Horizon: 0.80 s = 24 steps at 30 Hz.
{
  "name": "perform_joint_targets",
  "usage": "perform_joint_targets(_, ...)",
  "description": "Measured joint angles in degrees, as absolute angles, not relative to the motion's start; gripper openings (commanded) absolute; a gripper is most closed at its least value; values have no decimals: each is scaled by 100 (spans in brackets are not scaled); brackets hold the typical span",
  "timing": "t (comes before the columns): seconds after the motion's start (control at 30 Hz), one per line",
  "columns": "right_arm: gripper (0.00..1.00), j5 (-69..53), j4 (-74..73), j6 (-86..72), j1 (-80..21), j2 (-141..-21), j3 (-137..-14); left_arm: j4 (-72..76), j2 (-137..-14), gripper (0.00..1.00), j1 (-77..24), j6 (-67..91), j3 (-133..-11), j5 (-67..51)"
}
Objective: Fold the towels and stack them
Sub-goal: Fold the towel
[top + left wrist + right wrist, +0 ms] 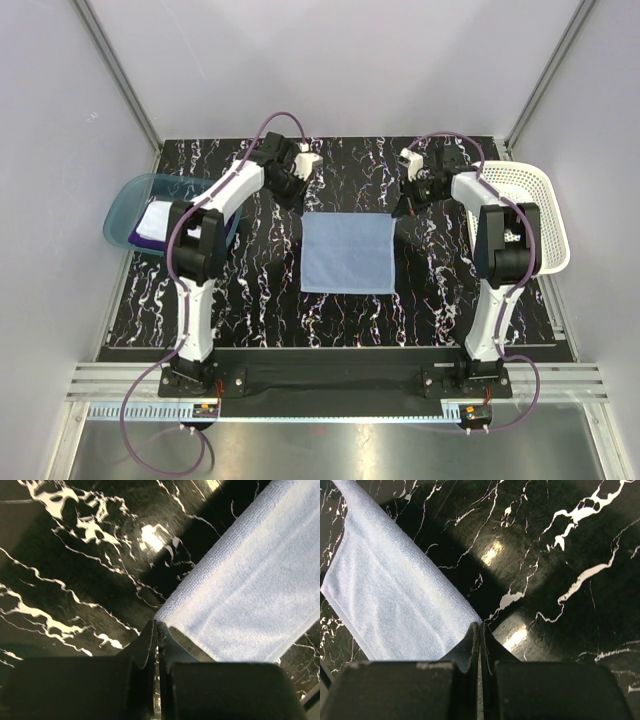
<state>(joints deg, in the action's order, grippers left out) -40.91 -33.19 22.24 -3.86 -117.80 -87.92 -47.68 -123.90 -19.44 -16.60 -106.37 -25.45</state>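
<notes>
A light blue towel lies spread flat in the middle of the black marble table. My left gripper is down at its far left corner. In the left wrist view the gripper has its jaws pressed together right on the corner of the towel. My right gripper is at the far right corner. It is shut the same way on the tip of the towel. A white towel and a purple towel lie in the teal tray.
The translucent teal tray sits at the table's left edge. A white mesh basket stands at the right edge beside the right arm. Grey walls close in the back and sides.
</notes>
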Motion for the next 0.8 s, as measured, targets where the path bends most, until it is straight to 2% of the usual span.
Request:
perform_joint_targets(0.43, 0, -3133, -2399, 1647, -816, -10304, -7126, -4405, -11421, 0, -2084, -1433, -9212, -2495)
perform_joint_targets(0.8, 0, -2462, -2209, 836, -1092, -9275, -5896, -4075, -10501, 0, -2508, -1061, -7856, -2379)
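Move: The two hands already pinch the far corners of the plain-blue towel, lifted off the table. From the left hand, the towel's near left corner lies about 20 cm back, roughly in line and 6 cm below; the folded towels in the blue bin are some 33 cm to its left, level with it. From the right hand, the near right corner lies about 20 cm back, 2 cm left and 5 cm below; the white basket stands some 31 cm to its right, level with it. Back towards the robot, side by side and gathering speed, both hands carry the pinched far edge over the towel towards its near edge, the left about 11 cm and the right about 9, at nearly the same height. The fingers stay shut on the corners; the right wrist turns some 10 degrees clockwise while the left barely tilts. ##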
